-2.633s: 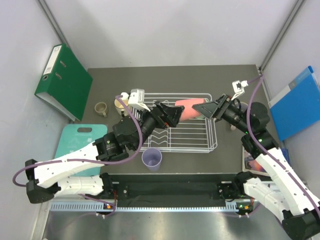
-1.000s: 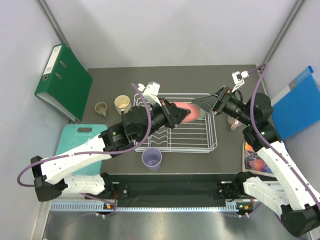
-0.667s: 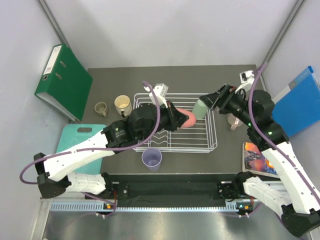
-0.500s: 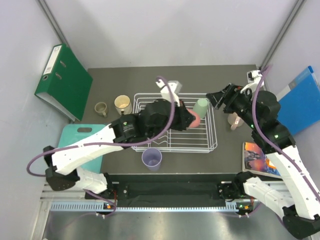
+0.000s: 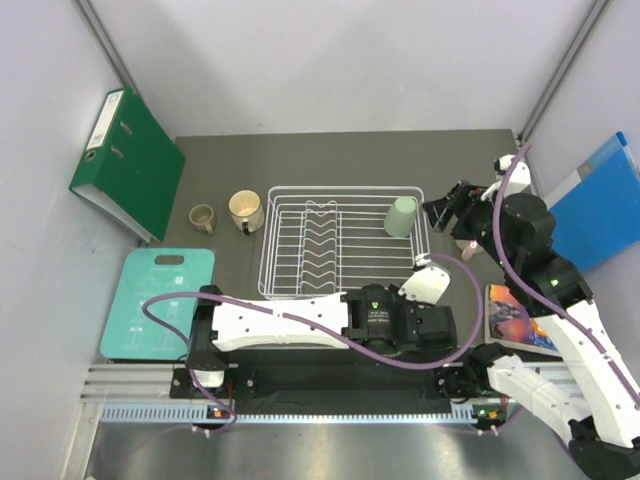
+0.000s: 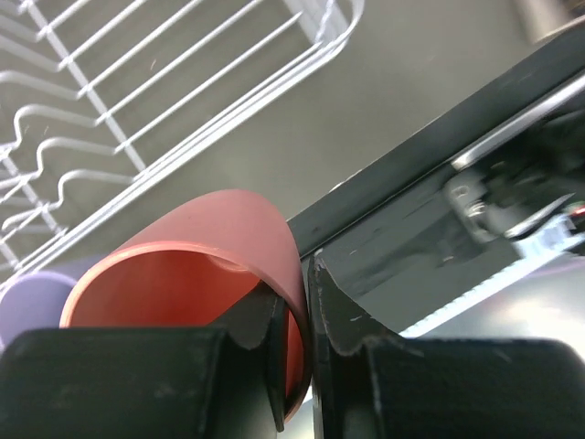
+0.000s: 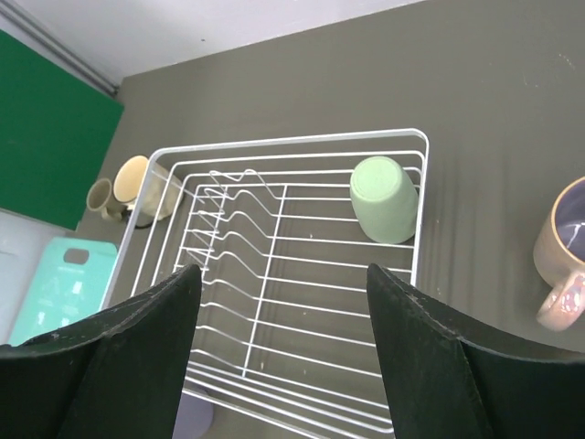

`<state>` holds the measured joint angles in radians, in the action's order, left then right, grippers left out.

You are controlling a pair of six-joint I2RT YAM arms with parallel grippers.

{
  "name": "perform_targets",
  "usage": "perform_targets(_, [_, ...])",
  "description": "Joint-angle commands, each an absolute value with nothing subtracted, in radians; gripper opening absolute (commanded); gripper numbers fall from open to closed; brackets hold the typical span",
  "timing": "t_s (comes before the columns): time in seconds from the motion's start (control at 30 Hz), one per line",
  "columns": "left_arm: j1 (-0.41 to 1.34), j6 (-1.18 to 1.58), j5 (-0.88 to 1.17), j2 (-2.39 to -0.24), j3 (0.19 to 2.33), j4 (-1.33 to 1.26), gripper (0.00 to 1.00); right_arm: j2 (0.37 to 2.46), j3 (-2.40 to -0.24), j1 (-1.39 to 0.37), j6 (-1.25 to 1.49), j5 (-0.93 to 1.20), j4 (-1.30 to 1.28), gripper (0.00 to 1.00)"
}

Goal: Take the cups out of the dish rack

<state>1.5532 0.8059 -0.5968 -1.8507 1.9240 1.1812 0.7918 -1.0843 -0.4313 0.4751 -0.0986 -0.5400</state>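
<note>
The white wire dish rack (image 5: 340, 290) sits mid-table; it also shows in the right wrist view (image 7: 292, 139). A mint-green cup (image 5: 402, 216) stands upside down in its back right corner (image 7: 385, 198). My left gripper (image 6: 306, 274) is shut on the wall of the pink cup (image 6: 183, 265), one finger inside, one outside, low by the rack's front right corner; in the top view the left arm (image 5: 400, 320) hides both. The lavender tumbler (image 6: 27, 293) stands beside it. My right gripper (image 7: 283, 366) is open and empty above the rack's right side (image 5: 445, 205).
A cream mug (image 5: 245, 210) and a small olive mug (image 5: 203, 217) stand left of the rack. A purplish cup (image 7: 562, 251) stands right of it. A green binder (image 5: 125, 160), teal board (image 5: 160, 300), blue folder (image 5: 595, 205) and magazine (image 5: 510, 312) ring the table.
My left arm has swung from over the rack to the table's front right, carrying the pink cup. My right gripper has drawn back to the right, leaving the mint-green cup in the rack.
</note>
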Motion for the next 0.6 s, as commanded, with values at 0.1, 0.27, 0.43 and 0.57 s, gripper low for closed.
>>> perform_targets(0.1, [1.546,0.876,-0.640,-1.855,1.850,1.237,0.00,0.770,-1.065,-0.463,0.453,-0.117,-0.520,0.72])
perform_targets(0.27, [1.516,0.856,-0.536,-1.806,1.686,1.047,0.00,0.772,-1.072,-0.479,0.446,-0.130,-0.532,0.72])
perform_targets(0.43, [1.468,0.868,-0.456,-1.775,1.550,0.895,0.00,0.779,-1.111,-0.495,0.423,-0.163,-0.552,0.72])
perform_targets(0.57, [1.425,0.842,-0.428,-1.778,1.517,0.825,0.00,0.787,-1.120,-0.508,0.417,-0.173,-0.552,0.72])
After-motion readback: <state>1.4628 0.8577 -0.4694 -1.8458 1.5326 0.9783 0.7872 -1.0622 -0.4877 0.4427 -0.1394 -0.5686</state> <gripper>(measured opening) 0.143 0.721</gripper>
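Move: The red cup, already held by its rim in the left gripper, is bound for bare counter between rack and front edge: about 5 cm ahead, 7 cm left and 20 cm below that hand. The purple cup stands some 7 cm ahead and 19 cm left, its middle 17 cm lower; the dish rack's middle is about 27 cm ahead, 11 cm left and 18 cm down. From the right hand, the bare spot lies roughly 13 cm back, 15 cm left and 31 cm below. The red cup is lowered about 11 cm towards the counter strip in front of the rack, edging some 3 cm left towards the purple cup as the left hand sinks, gathering speed partway down. The left wrist turns only some 10 degrees, tipping the fingers a little further down, and they keep their hold on the cup wall. ##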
